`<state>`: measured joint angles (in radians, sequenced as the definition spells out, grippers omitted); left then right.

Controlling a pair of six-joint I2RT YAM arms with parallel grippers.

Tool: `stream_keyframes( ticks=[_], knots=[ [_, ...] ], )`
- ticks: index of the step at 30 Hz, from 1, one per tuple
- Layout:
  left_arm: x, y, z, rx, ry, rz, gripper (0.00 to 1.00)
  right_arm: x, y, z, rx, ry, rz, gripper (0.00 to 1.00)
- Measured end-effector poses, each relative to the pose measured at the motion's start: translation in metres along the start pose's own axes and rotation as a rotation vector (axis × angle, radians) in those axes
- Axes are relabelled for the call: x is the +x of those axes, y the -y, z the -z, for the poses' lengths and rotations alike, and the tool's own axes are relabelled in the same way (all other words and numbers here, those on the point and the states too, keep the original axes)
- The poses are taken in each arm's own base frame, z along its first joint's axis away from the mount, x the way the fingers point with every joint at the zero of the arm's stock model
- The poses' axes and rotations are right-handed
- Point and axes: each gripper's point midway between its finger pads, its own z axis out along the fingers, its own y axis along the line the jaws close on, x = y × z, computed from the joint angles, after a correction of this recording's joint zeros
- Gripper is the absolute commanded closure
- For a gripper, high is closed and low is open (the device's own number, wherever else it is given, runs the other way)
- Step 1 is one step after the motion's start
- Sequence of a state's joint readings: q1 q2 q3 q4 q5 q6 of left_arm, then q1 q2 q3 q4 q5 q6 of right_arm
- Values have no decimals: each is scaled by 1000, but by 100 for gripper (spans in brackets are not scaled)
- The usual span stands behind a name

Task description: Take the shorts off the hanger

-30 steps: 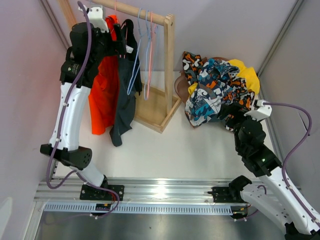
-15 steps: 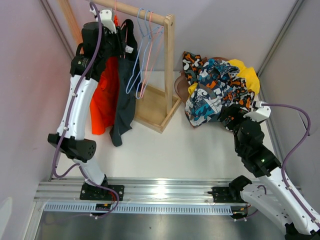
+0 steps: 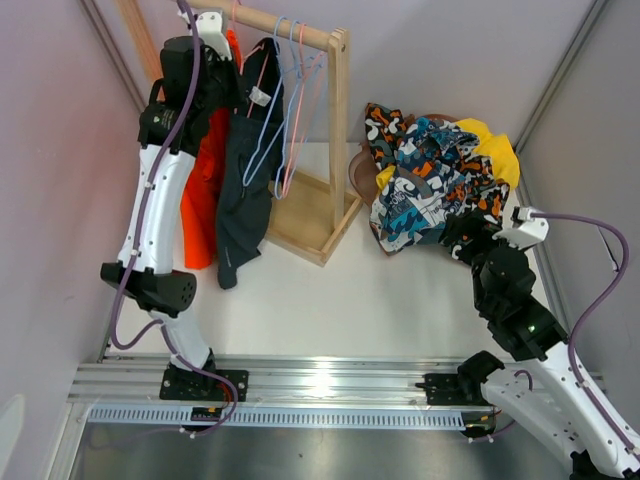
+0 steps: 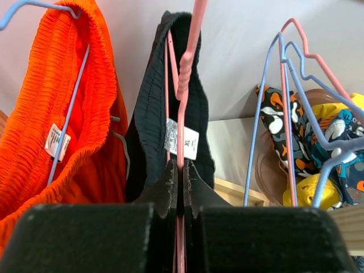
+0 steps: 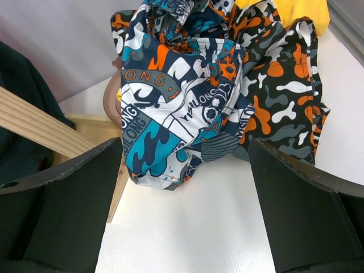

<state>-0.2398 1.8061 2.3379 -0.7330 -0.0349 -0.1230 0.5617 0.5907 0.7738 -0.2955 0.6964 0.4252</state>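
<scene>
Bright orange shorts (image 3: pixel 200 190) (image 4: pixel 62 114) and black shorts (image 3: pixel 243 180) (image 4: pixel 151 114) hang from the wooden rail (image 3: pixel 290 28). The black pair is on a pink hanger (image 4: pixel 185 74). My left gripper (image 3: pixel 232 75) (image 4: pixel 179 168) is up at the rail, shut on that pink hanger's wire just below the white size label. At the right lies a pile of shorts (image 3: pixel 430 180): teal print (image 5: pixel 187 96), camouflage (image 5: pixel 278 96) and yellow (image 3: pixel 497 150). My right gripper (image 3: pixel 462 235) (image 5: pixel 185 199) hovers open over the table in front of that pile, holding nothing.
Three empty blue and pink hangers (image 3: pixel 290 110) (image 4: pixel 284 114) hang on the rail to the right of the black shorts. The rack's wooden post and base (image 3: pixel 310 220) stand between the two arms. A brown bowl (image 3: pixel 358 172) sits partly under the pile.
My left gripper has moved down a little and shut on the pink hanger; the black shorts have swung with it. The right arm has barely moved.
</scene>
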Motion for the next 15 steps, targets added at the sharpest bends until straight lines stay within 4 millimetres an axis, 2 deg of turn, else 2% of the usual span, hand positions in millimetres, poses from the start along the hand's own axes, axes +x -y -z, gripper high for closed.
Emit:
stream_keyframes(
  ticks=[4,7,10,13,15],
  knots=[
    [-12,3,12,13,11,0,100,0,-5,1,-29,-6,1,1],
    [-28,5,23,19,52,2,100,0,-29,3,-146,-20,5,1],
    [-38,6,35,23,77,2,100,-5,-74,9,-326,-46,14,1],
    [-45,6,50,24,93,3,100,-13,-148,25,-538,-71,55,1],
    [-50,6,59,26,106,3,100,-17,-202,45,-666,-70,84,1]
  ],
)
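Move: The black shorts hang from the pink hanger already pinched in the left hand, their middle about 6 cm ahead of it, 2 cm right and 15 cm below; the orange garment is 8 cm ahead and 8 cm left, the empty hangers 3 cm ahead and 8 cm right. From the open right hand, the black shorts are some 34 cm left and 12 cm ahead, about level, with the rack's upright between, 19 cm left and 10 cm ahead. The black shorts' hanger, still pinched in the left hand's shut fingers, is raised about 6 cm and drawn back about 5 cm towards the robot, the hand tipping up slightly. The right hand, fingers wide open, sweeps left towards the shorts, faster and faster, rising roughly 10 cm as it turns well counter-clockwise. ##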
